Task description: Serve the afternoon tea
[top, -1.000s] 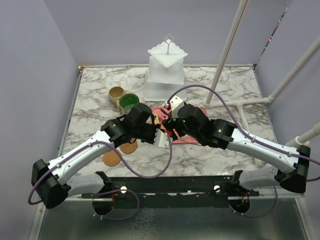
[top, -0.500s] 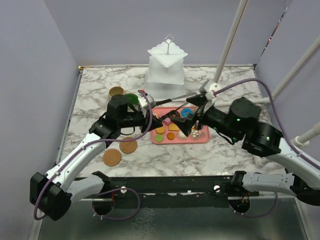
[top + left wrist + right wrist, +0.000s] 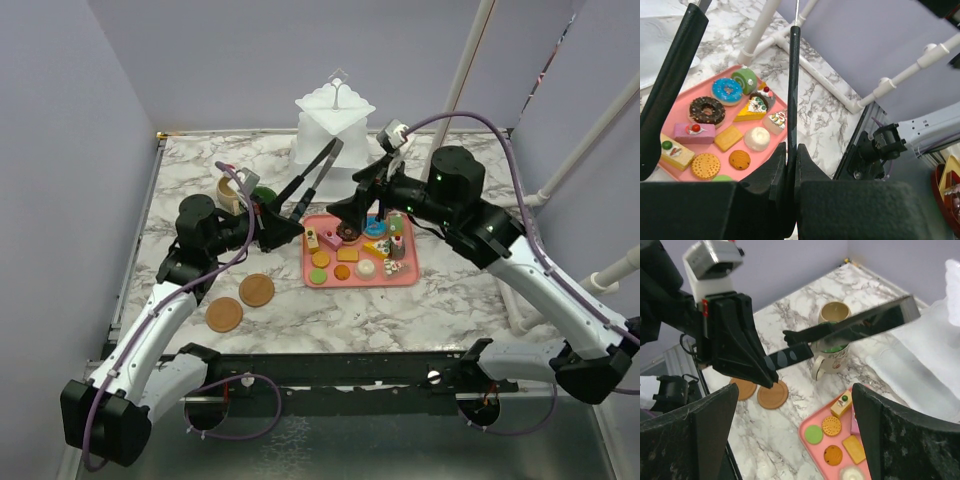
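Note:
My left gripper (image 3: 274, 230) is shut on one arm of the black tongs (image 3: 312, 172), which slant up toward the white three-tier stand (image 3: 333, 135). In the left wrist view the jaws pinch that arm (image 3: 793, 90), with toy pastries on the pink tray (image 3: 720, 71) below. My right gripper (image 3: 350, 212) hovers open and empty over the tray's (image 3: 405, 280) far left part. Its fingers (image 3: 695, 432) frame the tray's corner (image 3: 802, 432). The beige mug (image 3: 232, 187) and the green-inside mug (image 3: 262, 198) stand left of the stand. Two wooden coasters (image 3: 256, 290) (image 3: 224, 314) lie front left.
White pipe framing (image 3: 455, 95) rises at the back right, with more pipes (image 3: 520, 205) along the right table edge. Purple walls close in the left, back and right. The raised tongs (image 3: 850, 325) cross in front of the mugs (image 3: 834, 355) in the right wrist view.
The tongs spanned both grippers half a second ago. The right gripper has opened, let go and lifted back right. The left arm swung back left, keeping the tongs.

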Controlling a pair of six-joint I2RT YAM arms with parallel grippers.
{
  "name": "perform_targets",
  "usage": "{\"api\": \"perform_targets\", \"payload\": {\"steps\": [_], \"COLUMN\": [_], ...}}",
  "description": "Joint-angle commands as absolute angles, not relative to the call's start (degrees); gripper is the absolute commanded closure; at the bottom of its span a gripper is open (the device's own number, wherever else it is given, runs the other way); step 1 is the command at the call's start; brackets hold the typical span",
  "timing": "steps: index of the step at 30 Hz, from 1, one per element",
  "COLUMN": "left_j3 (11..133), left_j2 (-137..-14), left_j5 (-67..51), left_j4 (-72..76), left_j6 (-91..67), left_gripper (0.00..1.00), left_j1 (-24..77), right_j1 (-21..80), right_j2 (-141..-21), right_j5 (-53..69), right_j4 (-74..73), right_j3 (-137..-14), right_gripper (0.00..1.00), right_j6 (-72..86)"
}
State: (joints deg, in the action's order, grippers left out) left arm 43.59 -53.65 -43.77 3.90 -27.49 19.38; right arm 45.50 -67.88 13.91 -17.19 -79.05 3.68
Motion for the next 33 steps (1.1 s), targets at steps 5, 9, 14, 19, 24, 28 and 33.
{"api": "perform_targets", "payload": {"steps": [5, 9, 14, 19, 24, 28, 33], "left_j3": [44.53, 45.63, 46.8, 46.99, 47.04, 47.36, 48.72], "left_j2": [-51.42, -52.93, -53.27, -52.21, -51.44, -52.06, -53.11], "left_j5": [-46.35, -48.44, -51.22, -56.03, -61.6, -66.4, -69.8], "left_j4": [9.66, 13.08, 14.64, 14.82, 15.49, 16.29, 16.58], "left_j6": [-35.67, -38.78, -41.09, -41.61, -42.38, -42.21, -40.45], "left_gripper": [1.0, 1.0, 1.0, 1.0, 1.0, 1.0, 1.0], "left_j1": [10.76, 9.17, 9.11, 9.12, 9.14, 9.74, 13.13], "right_j1": [41.67, 36.04, 32.87, 32.79, 32.79, 32.89, 32.87], "right_j2": [-70.76, -70.5, -79.85, -82.66, -81.19, -82.76, -83.79], "right_j5": [33.5, 41.96, 48.8, 52.36, 49.4, 49.71, 49.6], "right_j4": [-9.76, 3.91, 11.97, 24.83, 31.83, 37.55, 49.8], "right_j3": [-77.27, -70.59, -72.33, -69.43, -65.48, -64.27, -59.88], "right_gripper": [0.0, 0.0, 0.0, 0.0, 0.0, 0.0, 0.0], "right_j6": [8.83, 15.11, 21.6, 25.74, 25.53, 29.57, 35.47]}}
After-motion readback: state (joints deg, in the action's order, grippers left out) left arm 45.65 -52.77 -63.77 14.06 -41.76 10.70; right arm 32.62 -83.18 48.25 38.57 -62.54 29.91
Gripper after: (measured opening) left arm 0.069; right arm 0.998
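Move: The tongs, already held by one black handle in the left hand, have their middle about 5 cm ahead of the wide-open right hand, 6 cm to its left and 4 cm below it; from the left hand that is some 6 cm ahead, 5 cm right and 6 cm up. From the right hand, the pink tray lies about 9 cm ahead, 4 cm right and 38 cm below. The green mug is roughly 15 cm ahead and 18 cm left, the white tiered stand 26 cm ahead and 2 cm left. The right hand closes in on the tongs with its fingers kept wide open, working left and forward about 4 cm each way while it dips some 6 cm and comes half back up, its wrist turning counter-clockwise and its left side rising, some 30 degrees in all. The left hand keeps its pinch on the handle and lifts the tongs about 5 cm, going forward and left first, then drawing back past its start as it swings clockwise. ##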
